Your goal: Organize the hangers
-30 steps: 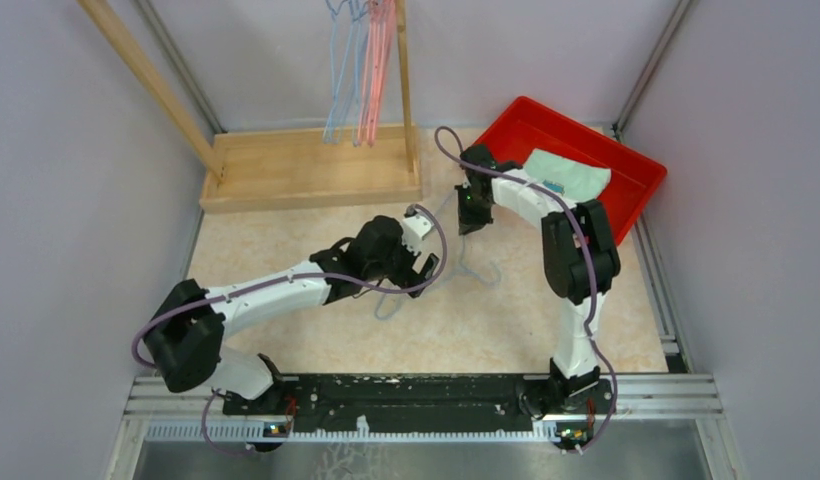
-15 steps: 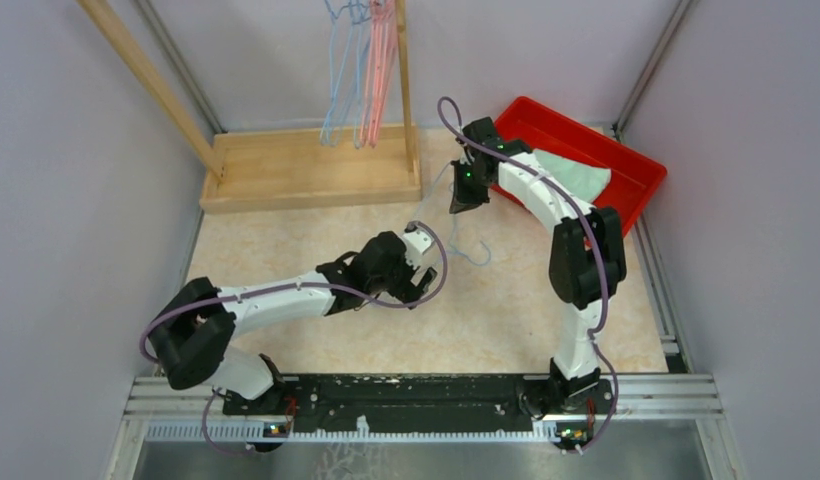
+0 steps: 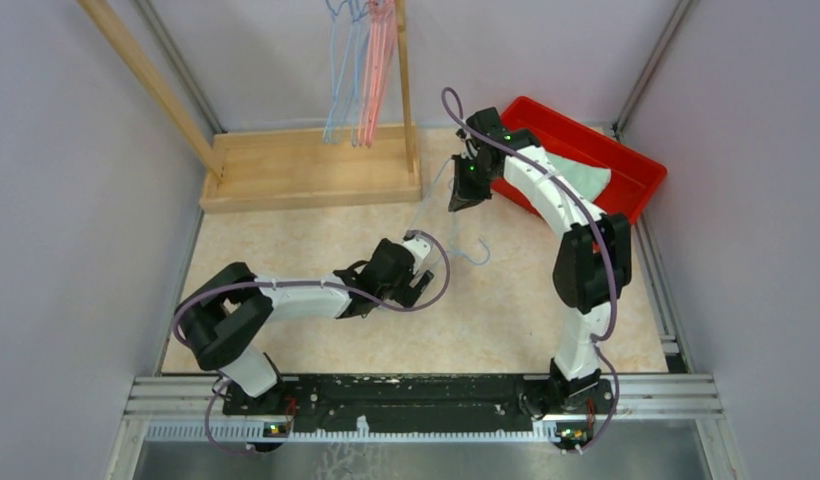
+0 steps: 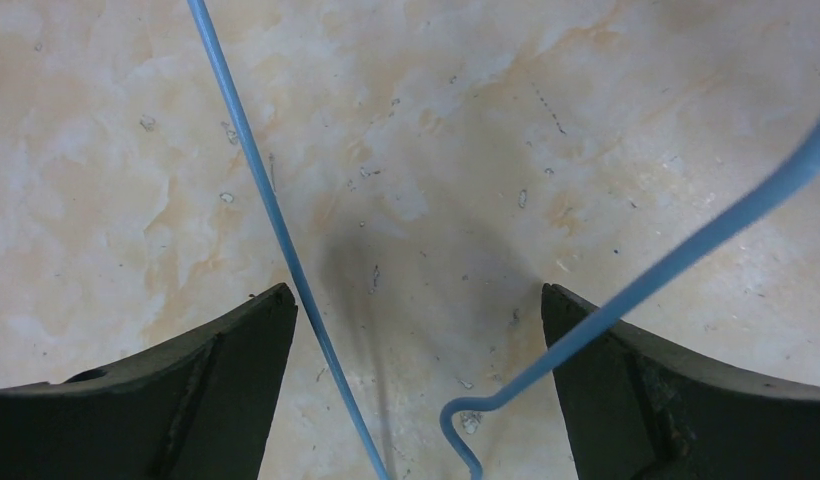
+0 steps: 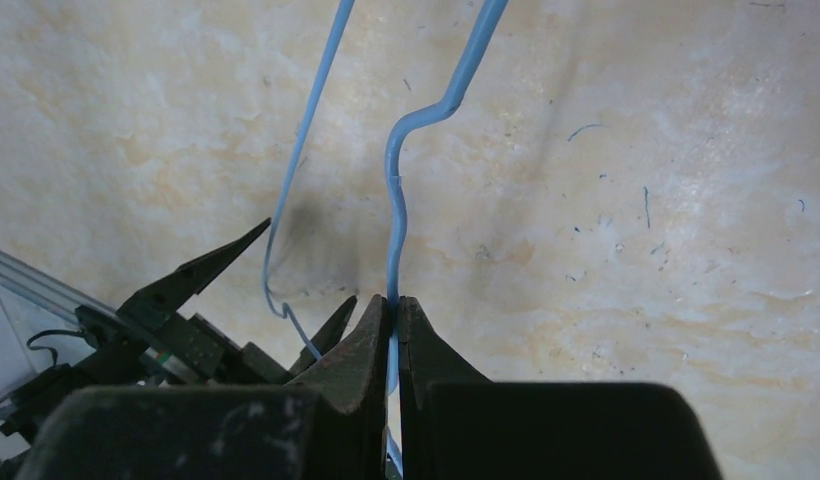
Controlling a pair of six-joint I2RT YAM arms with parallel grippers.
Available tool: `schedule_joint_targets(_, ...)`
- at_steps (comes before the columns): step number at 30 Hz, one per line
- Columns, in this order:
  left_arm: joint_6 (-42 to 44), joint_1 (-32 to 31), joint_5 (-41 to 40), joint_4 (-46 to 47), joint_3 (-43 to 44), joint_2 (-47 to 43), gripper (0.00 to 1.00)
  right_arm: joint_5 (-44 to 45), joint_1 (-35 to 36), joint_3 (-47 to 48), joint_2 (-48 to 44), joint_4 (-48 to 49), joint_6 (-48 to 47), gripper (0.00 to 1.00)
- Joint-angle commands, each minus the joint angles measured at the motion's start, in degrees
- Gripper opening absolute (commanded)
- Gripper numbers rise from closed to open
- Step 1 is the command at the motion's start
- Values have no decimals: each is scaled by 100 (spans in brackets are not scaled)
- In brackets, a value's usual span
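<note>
My right gripper (image 3: 464, 197) (image 5: 394, 303) is shut on a light blue hanger (image 3: 464, 243) (image 5: 398, 190) and holds it lifted over the floor's middle. Its wires run between the fingers of my left gripper (image 3: 423, 284) (image 4: 416, 300), which is open wide and grips nothing; the hanger (image 4: 276, 220) passes close by its left finger. Several more hangers (image 3: 358, 70), light blue and pink-red, hang on the wooden rack (image 3: 306, 165) at the back left.
A red bin (image 3: 626, 165) with a pale green cloth (image 3: 576, 175) stands at the back right, close behind my right arm. Grey walls close in both sides. A metal rail (image 3: 426, 395) runs along the near edge.
My right gripper has lifted the light blue hanger up and back. My left gripper has come down close to the floor, its elbow folding in.
</note>
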Motion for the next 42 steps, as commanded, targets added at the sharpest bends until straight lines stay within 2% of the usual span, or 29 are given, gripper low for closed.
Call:
schedule_joint_targets(1, -162, -45, -357, 149, 282, 151, 94, -408, -41, 446, -577, -241, 17, 0)
schedule_joint_targets(9, -248, -46, -592, 100, 299, 245, 70, -723, -69, 460, -863, -568, 37, 0)
schedule_joint_targets(14, -281, -50, -608, 88, 262, 293, 39, -790, -116, 339, -996, -618, 31, 0)
schedule_joint_targets(19, -394, -48, -630, 52, 142, 230, 1, -834, -183, 204, -1088, -589, 36, 0)
schedule_joint_targets(23, -445, -38, -538, -122, 45, 75, 0, -815, -248, 130, -1171, -581, 53, 2)
schedule_joint_targets(24, -463, -42, -504, -218, 36, -7, 0, -772, -276, 129, -1190, -628, 35, 20)
schedule_joint_targets(26, -536, -38, -486, -434, -17, -200, 0, -680, -348, 108, -1305, -617, -32, 42)
schedule_joint_targets(28, -713, -30, -546, -647, -116, -428, 0, -612, -476, 45, -1526, -540, -54, 57)
schedule_joint_targets(31, -963, -28, -608, -1033, -257, -835, 0, -889, -813, -76, -1772, -286, 82, 72)
schedule_joint_targets(33, -1155, -23, -548, -1313, -301, -1136, 0, -1190, -1106, -281, -1894, 17, 282, 73)
schedule_joint_targets(37, -1905, -20, -677, -2547, 25, -1594, 0, -1490, -1511, -616, -2015, 473, 612, 74)
schedule_joint_targets(42, -2787, -15, -902, -3585, 231, -2142, 0, -1604, -1613, -951, -2051, 915, 800, 74)
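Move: The blue hanger's near corner is already between the open left fingers, within a centimetre or two of the hand point. Its hook lies about 9 cm right of the left hand, 6 cm ahead and slightly higher; the wooden rack base is some 24 cm ahead and 22 cm left. The right hand still pinches the hanger's far arm, with that corner about 13 cm back, 7 cm left and 12 cm lower. From the right hand, the red bin's middle is about 23 cm right, 8 cm ahead and 12 cm down. Ease the left gripper about 1 cm forward and shut it on the hanger's corner, while the right hand, keeping its pinch, lifts the far arm about 5 cm and a little back. With the left fingers shut, open the right ones and take that hand right and up towards the bin; meanwhile draw the left hand left, back and up, about 8 cm in all, turning it some 15 degrees counter-clockwise. ##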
